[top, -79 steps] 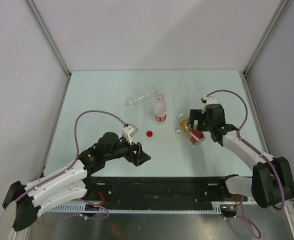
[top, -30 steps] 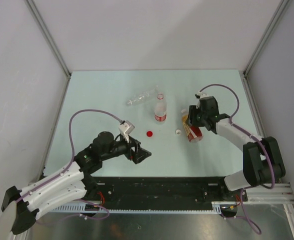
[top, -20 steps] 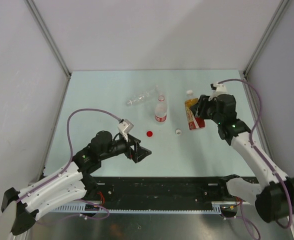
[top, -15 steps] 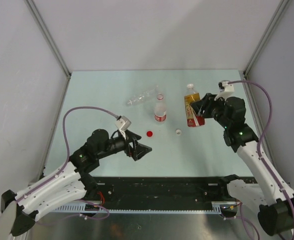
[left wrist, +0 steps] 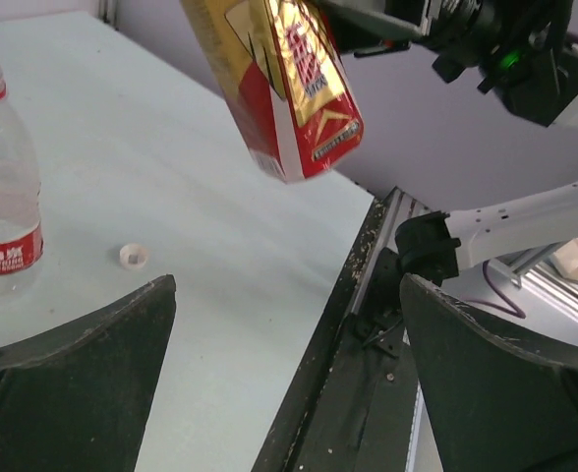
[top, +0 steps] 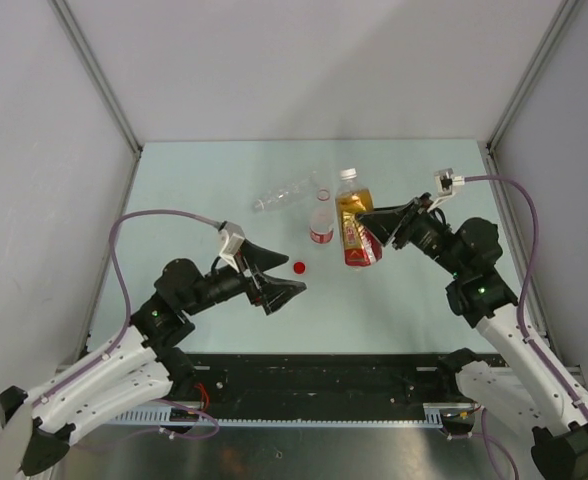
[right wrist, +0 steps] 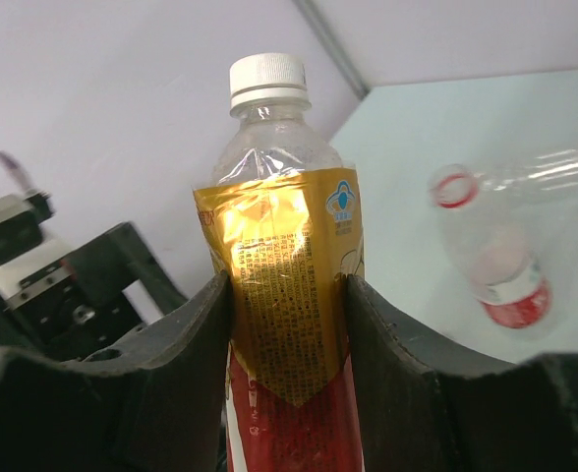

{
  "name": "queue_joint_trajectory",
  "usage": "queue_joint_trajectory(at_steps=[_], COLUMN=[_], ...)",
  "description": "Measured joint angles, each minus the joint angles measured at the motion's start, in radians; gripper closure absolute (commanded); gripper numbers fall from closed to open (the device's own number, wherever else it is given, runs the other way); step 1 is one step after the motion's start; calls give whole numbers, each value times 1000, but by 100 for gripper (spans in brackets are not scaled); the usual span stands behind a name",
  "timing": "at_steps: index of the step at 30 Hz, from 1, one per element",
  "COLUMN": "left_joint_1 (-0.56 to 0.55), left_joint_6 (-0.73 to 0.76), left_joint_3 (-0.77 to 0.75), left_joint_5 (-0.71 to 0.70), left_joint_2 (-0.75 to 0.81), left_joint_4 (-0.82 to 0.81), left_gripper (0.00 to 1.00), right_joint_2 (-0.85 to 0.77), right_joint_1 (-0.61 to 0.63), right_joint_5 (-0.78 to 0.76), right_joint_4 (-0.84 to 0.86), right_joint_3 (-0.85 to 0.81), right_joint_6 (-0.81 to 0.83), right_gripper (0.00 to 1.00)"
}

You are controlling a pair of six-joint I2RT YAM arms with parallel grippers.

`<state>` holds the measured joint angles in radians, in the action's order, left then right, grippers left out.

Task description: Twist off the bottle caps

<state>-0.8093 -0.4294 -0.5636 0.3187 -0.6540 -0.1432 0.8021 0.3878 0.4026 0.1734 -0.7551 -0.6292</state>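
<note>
My right gripper [top: 367, 228] is shut on the amber bottle [top: 354, 226] and holds it off the table, upright with a slight tilt. Its white cap [right wrist: 266, 79] is screwed on, and the fingers [right wrist: 186, 354] clamp the gold and red label [right wrist: 291, 295]. My left gripper [top: 294, 277] stands open and empty, low and left of that bottle, which hangs to the right of its wide jaws [left wrist: 287, 88]. The red-label bottle [top: 321, 222] stands capless. The clear crinkled bottle [top: 286, 192] lies behind it. A red cap [top: 300, 267] and a white cap [left wrist: 133, 256] lie loose on the table.
The pale green table [top: 204, 210] is walled by grey panels at the back and both sides. A black rail [top: 334, 375] runs along the near edge. Purple cables loop over both arms.
My right arm has lifted the amber bottle and carried it left, toward the middle. My left gripper has risen, swung toward the bottle and opened a little wider.
</note>
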Motion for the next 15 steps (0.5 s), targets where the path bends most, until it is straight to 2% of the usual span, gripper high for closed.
queue_joint_trajectory(at_steps=[6,15], left_joint_1=[0,0], left_joint_6=[-45,-106], left_joint_3=[-10,-70], left_joint_5=[30,105], left_joint_2=[-50,-215], left_joint_4=[-97,-260], left_gripper=[1,1], right_joint_2=[0,-15], right_joint_1=[84,128], right_joint_5=[44,103], right_joint_4=[97,237], right_joint_3=[10,53], right_joint_6=[-51,-110], right_gripper=[58,57])
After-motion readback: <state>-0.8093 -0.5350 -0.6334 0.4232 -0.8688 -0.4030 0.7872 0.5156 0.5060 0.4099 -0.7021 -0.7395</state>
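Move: In the right hand's grip, the gold-labelled bottle has its middle about 13 cm to the right of the empty left hand, 9 ahead and 5 above; the left gripper is thus 9 cm back, 13 left and 6 below the right hand. From the left hand, the standing red-label bottle is some 23 ahead, 8 right, 16 below; the white cap 16 ahead, 18 right, and the red cap 15 ahead, 2 right, both 26 below. Bringing the two hands together in the air: the right keeps its pinch on the gold-labelled bottle and carries it back about 5 cm, left 4 and up 3 towards the left gripper, turning some 15 degrees counter-clockwise. The left, fingers staying wide open, goes about 4 cm right and 3 up towards the bottle's lower body. ##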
